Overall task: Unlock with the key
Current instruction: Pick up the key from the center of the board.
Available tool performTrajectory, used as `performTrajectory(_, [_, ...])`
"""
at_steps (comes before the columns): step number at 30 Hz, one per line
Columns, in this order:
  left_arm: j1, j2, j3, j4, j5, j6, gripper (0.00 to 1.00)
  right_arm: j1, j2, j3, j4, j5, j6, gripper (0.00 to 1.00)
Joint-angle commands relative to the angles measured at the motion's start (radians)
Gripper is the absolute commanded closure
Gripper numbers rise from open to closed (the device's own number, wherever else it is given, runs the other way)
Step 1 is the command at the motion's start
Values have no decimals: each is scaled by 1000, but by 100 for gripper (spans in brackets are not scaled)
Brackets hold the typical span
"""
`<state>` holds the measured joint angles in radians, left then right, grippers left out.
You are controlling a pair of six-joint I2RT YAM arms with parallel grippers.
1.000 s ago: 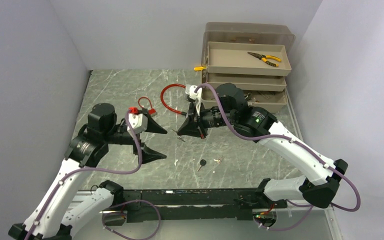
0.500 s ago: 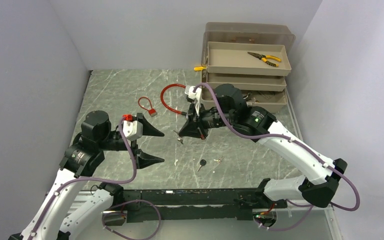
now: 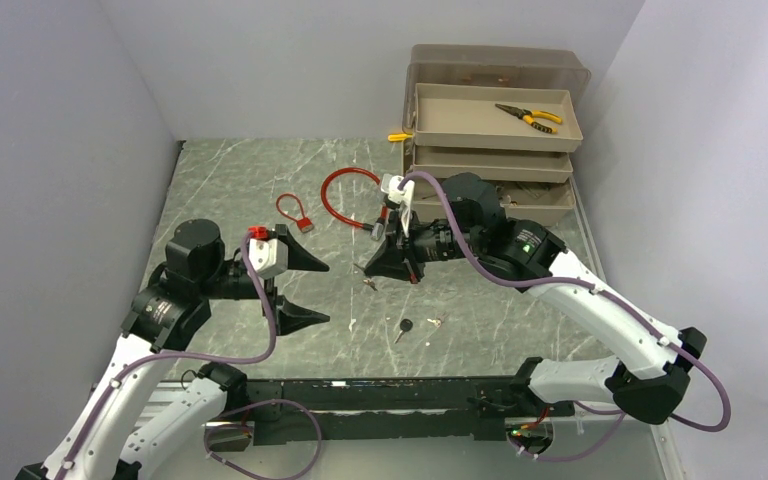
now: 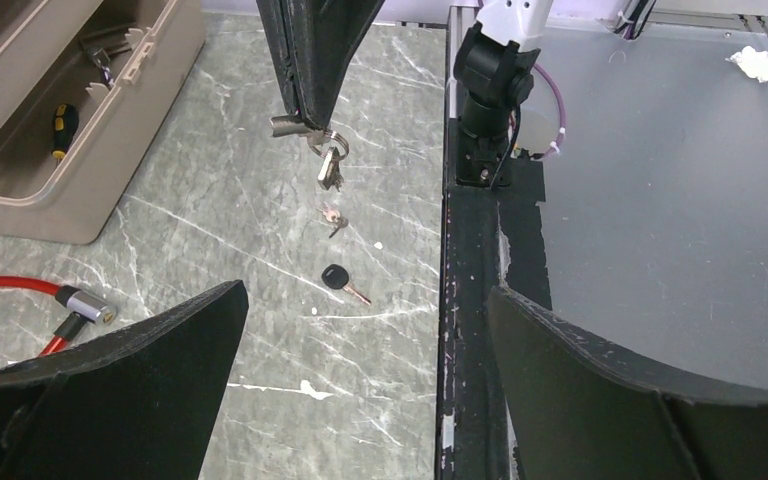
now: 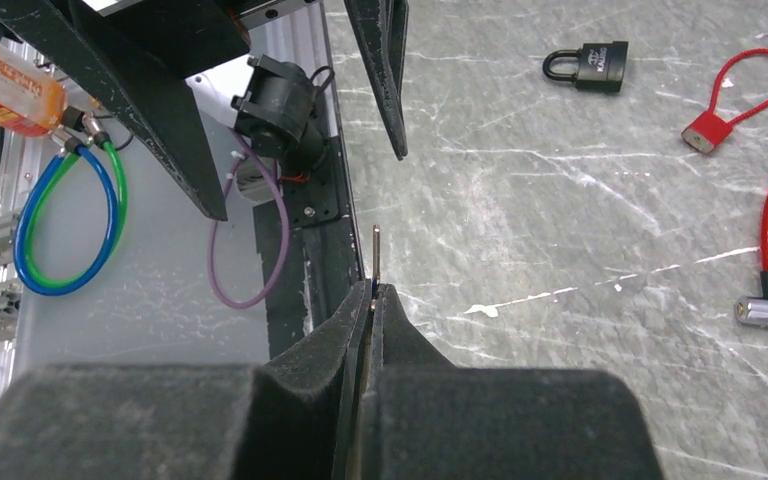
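Observation:
My right gripper [image 5: 373, 290] is shut on a key [image 5: 376, 255] whose thin blade sticks out past the fingertips. In the left wrist view a key ring with more keys [image 4: 326, 165] dangles below the right gripper's fingers [image 4: 305, 60]. From above, the right gripper [image 3: 368, 270] hangs over the table's middle. A black padlock [image 5: 588, 67] lies flat on the marble table, showing only in the right wrist view. My left gripper [image 3: 329, 291] stands wide open and empty [image 4: 365, 295], facing the right one.
A black-headed key [image 3: 401, 329] and a small key [image 3: 435, 321] lie loose near the front. A small red cable lock [image 3: 295, 212] and a bigger red cable lock [image 3: 345, 195] lie behind. A tan toolbox [image 3: 490, 130] with pliers [image 3: 528, 116] stands at the back right.
The left arm has drawn back and to the left a little, its gripper still open. The right gripper with the key has shifted slightly right and toward the near edge.

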<state>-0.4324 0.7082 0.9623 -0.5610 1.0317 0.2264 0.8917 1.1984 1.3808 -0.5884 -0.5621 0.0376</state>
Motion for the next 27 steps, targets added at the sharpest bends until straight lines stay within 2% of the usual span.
performTrajectory(1, [4,-19,-2,41,32,10,2,3,-21,-14,59,-15,17,100])
performTrajectory(10, [5,17,3,68,69,-7,1,3,6,-4,78,-41,21,100])
performTrajectory(14, [4,41,-1,124,98,-69,5,3,18,6,72,-68,16,100])
performTrajectory(17, [4,67,22,147,129,-91,11,4,15,-1,70,-82,10,100])
performTrajectory(20, [4,114,66,130,161,-89,22,5,8,-9,69,-86,0,100])
performTrajectory(24, [5,159,95,158,153,-120,31,5,4,-14,86,-103,2,100])
performTrajectory(27, [4,168,92,222,157,-188,34,6,13,-7,86,-115,0,100])
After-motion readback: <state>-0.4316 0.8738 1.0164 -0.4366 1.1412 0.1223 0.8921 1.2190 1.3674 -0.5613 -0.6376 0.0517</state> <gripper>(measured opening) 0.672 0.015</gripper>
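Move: The key blade sticks out leftward from the right gripper's shut fingers, about 3 cm left of the right hand, level with it fore and aft and 1 cm lower. From the open left hand, the key lies some 7 cm to the right, 4 cm ahead and 2 cm higher. Counted from the left hand, the right fingertips are 4 cm ahead, 9 cm right and 2 cm up; the hanging keys are 3 cm ahead, 9 cm right and 2 cm below. Rightward and forward, rising a little, the left hand barely stirs at first, then travels about 3 cm towards the key held out by the right gripper, turning some 5 degrees clockwise and narrowing its wide-open fingers by about a third. The right hand keeps its pinch and eases the key about 1 cm back and left towards those fingers. ##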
